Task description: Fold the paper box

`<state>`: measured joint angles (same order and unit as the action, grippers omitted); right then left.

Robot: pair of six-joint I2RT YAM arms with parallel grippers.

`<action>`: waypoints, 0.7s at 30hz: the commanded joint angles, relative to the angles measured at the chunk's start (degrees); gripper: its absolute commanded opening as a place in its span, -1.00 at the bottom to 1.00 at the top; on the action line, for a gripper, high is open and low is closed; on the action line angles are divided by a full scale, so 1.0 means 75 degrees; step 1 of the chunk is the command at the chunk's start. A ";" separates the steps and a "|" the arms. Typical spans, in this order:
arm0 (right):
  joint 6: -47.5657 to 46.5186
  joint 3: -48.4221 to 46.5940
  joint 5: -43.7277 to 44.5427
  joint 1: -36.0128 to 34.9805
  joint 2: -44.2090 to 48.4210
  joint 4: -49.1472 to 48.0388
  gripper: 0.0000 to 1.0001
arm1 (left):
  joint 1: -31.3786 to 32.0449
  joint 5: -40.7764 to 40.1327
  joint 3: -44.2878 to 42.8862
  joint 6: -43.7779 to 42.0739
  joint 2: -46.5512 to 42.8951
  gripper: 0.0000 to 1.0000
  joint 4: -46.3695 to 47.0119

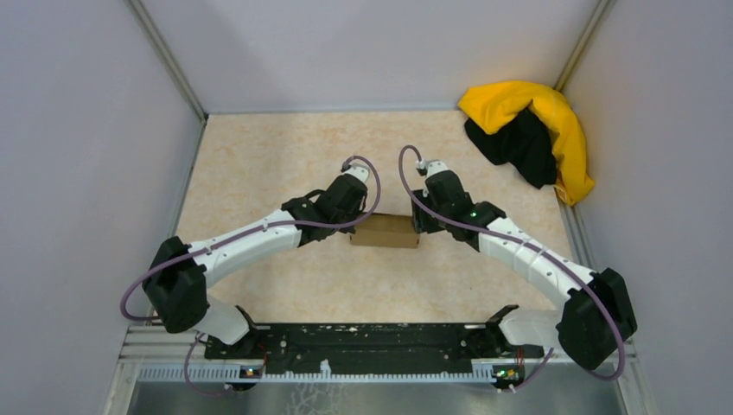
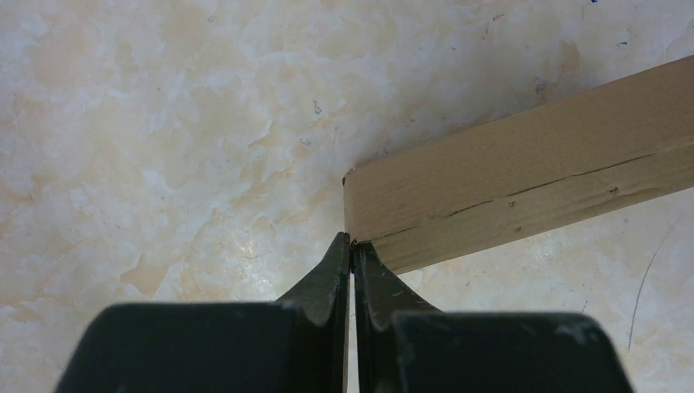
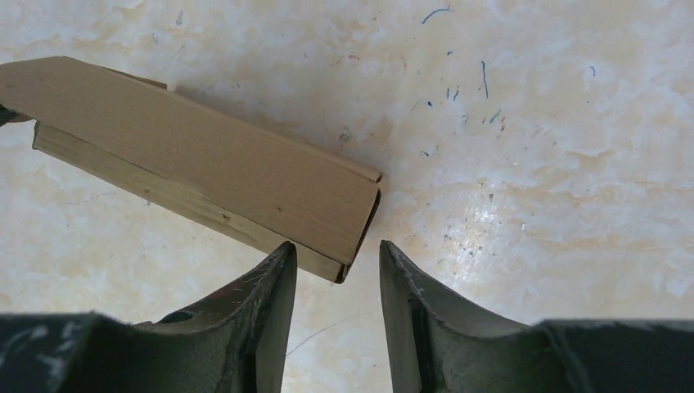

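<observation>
The paper box [image 1: 385,231] lies in the middle of the table as a small closed brown cardboard block. My left gripper [image 1: 357,225] is at its left end and my right gripper [image 1: 421,226] at its right end. In the left wrist view the left gripper [image 2: 352,244] is shut, its tips touching the near corner of the box [image 2: 524,188]. In the right wrist view the right gripper [image 3: 335,250] is open. The near end corner of the box [image 3: 205,172] sits just ahead of the gap between its fingers, and nothing is held.
A yellow-and-black cloth heap [image 1: 532,138] lies in the back right corner against the wall. Grey walls close the table on three sides. The black mounting rail [image 1: 363,346] runs along the near edge.
</observation>
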<state>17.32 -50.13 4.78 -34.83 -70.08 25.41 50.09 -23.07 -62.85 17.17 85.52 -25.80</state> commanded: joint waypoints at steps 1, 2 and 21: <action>0.0119 -0.0187 0.0295 -0.0122 0.0386 0.0034 -0.15 | -0.0053 0.0151 0.0054 0.0110 -0.0007 -0.89 0.0238; 0.0120 -0.0165 0.0316 -0.0125 0.0452 0.0074 -0.14 | -0.0056 0.0166 0.0062 0.0113 -0.0006 -0.89 0.0241; 0.0150 0.0552 0.0476 -0.1303 0.1302 -0.1049 -0.79 | -0.0086 0.0318 -0.0104 0.0178 0.0119 -0.89 0.0112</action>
<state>18.17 -46.37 7.20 -42.39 -58.30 23.16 49.71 -21.54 -62.78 17.58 85.95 -25.71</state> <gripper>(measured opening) 0.112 0.059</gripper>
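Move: The paper box lies crosswise between the hands. Its middle is about 7 cm to the right hand's left, 1 cm ahead and 3 cm below; its right end is just 1 cm to that hand's left and 1 cm ahead, at the same lower level, and the left gripper is some 14 cm to the left, about level. From the left hand, already shut at the box's left near corner, the box's middle is about 7 cm to the right, 1 cm ahead and 3 cm lower. The right hand, fingers parted over the box's right end, rises about 4 cm and draws back some 3 cm off that end, swinging roughly 3 cm left along the near side late on, while its fingers close nearly shut and the wrist tips up by about 10 degrees. The left hand stays put with its closed fingers still against the box's left near corner, steadying that end. ##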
